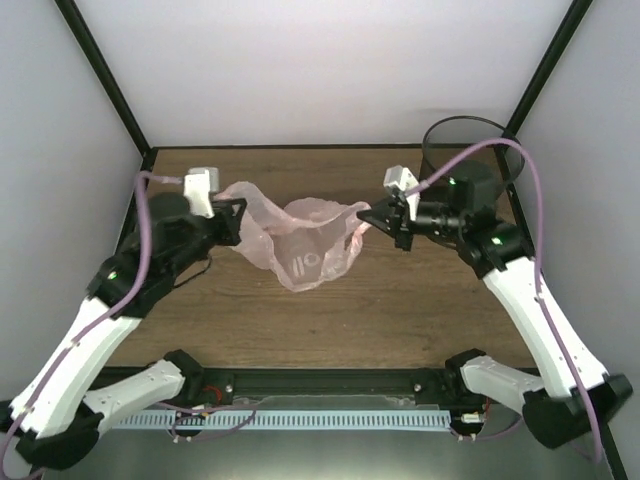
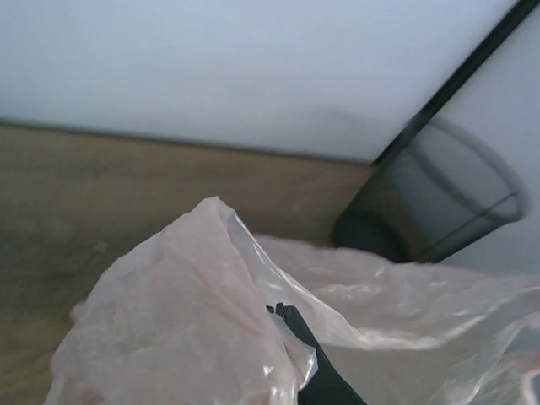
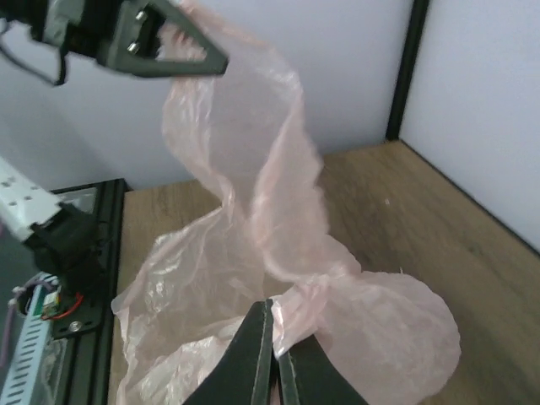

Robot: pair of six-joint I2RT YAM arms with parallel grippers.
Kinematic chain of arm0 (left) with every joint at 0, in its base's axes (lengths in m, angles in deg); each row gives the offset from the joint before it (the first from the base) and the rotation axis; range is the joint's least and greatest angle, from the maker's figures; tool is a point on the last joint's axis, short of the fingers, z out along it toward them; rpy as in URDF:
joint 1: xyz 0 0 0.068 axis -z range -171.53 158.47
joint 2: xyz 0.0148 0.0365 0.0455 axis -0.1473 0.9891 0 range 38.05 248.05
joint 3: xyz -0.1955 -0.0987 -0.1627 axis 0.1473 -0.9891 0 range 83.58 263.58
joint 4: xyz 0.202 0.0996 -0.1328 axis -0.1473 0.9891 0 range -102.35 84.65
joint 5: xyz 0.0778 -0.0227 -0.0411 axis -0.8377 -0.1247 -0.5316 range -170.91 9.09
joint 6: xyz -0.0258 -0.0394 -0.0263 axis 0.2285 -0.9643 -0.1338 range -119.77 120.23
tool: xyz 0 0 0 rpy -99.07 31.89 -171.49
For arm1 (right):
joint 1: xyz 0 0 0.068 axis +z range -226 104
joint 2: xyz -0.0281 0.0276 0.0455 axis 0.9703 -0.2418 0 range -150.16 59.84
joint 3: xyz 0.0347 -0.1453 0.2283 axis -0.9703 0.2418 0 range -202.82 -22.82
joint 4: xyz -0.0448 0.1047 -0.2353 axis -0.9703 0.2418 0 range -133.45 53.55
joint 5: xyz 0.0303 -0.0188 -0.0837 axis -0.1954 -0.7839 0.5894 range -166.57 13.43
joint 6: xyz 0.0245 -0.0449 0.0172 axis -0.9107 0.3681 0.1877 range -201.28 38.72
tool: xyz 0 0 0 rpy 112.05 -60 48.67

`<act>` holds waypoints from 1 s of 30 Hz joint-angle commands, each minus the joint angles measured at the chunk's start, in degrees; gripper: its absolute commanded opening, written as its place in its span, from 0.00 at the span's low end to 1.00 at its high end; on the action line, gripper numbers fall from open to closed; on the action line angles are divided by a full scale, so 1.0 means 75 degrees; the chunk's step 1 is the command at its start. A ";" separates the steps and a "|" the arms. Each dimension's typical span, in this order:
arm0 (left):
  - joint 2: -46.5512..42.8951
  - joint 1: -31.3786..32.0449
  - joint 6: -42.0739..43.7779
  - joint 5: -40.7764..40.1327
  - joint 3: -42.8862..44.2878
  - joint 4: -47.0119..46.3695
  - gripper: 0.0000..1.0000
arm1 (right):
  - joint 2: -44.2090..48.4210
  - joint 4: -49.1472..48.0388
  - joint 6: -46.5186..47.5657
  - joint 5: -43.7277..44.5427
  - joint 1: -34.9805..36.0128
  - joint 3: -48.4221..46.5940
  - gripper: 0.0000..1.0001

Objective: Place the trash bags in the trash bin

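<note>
The pale-pink trash bag hangs stretched between both grippers above the wooden table, its white lettering facing up. My left gripper is shut on the bag's left edge; in the left wrist view the film drapes over the black fingertips. My right gripper is shut on a bunched part of the bag, pinched at its tips. The left gripper also shows in the right wrist view, up high with the bag. The black mesh trash bin stands upright at the back right, partly behind the right arm, with its side toward the left wrist camera.
White walls and black frame posts close in the table on three sides. A metal rail runs along the near edge between the arm bases. A white slotted strip lies along the rail.
</note>
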 commanded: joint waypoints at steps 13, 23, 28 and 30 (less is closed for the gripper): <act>0.3478 -0.1379 0.1067 -0.0596 0.4391 -0.0309 0.04 | -0.5382 0.0527 -0.1316 0.2077 -0.0656 -0.7396 0.01; 0.1922 -0.0771 0.2677 0.2657 0.3434 -0.1987 0.04 | -0.1584 -0.0462 0.1134 0.0164 -0.0652 -0.4387 0.02; 0.1987 -0.0243 0.2043 0.0482 -0.0613 -0.0731 0.04 | -0.0700 -0.1980 0.2092 0.3912 -0.0353 0.1285 0.01; 0.1988 -0.0126 0.1175 -0.0120 -0.1830 -0.0492 0.04 | -0.1268 -0.1103 0.1768 0.5014 -0.0213 0.1782 0.01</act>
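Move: Both hands still pinch the trash bag's edge, about 23 cm apart. Its sagging body hangs midway: some 11 cm right of the left hand, 11 cm left of the right, roughly level fore and aft and 10 cm below. The trash bin's middle is about 22 cm ahead, 21 cm right and 26 cm below the right hand; from the left hand, some 20 cm ahead, 44 cm right and 27 cm below. Gripping the trash bag, both hands dip forward, whip some 35 cm up and back, then drop forward again. ##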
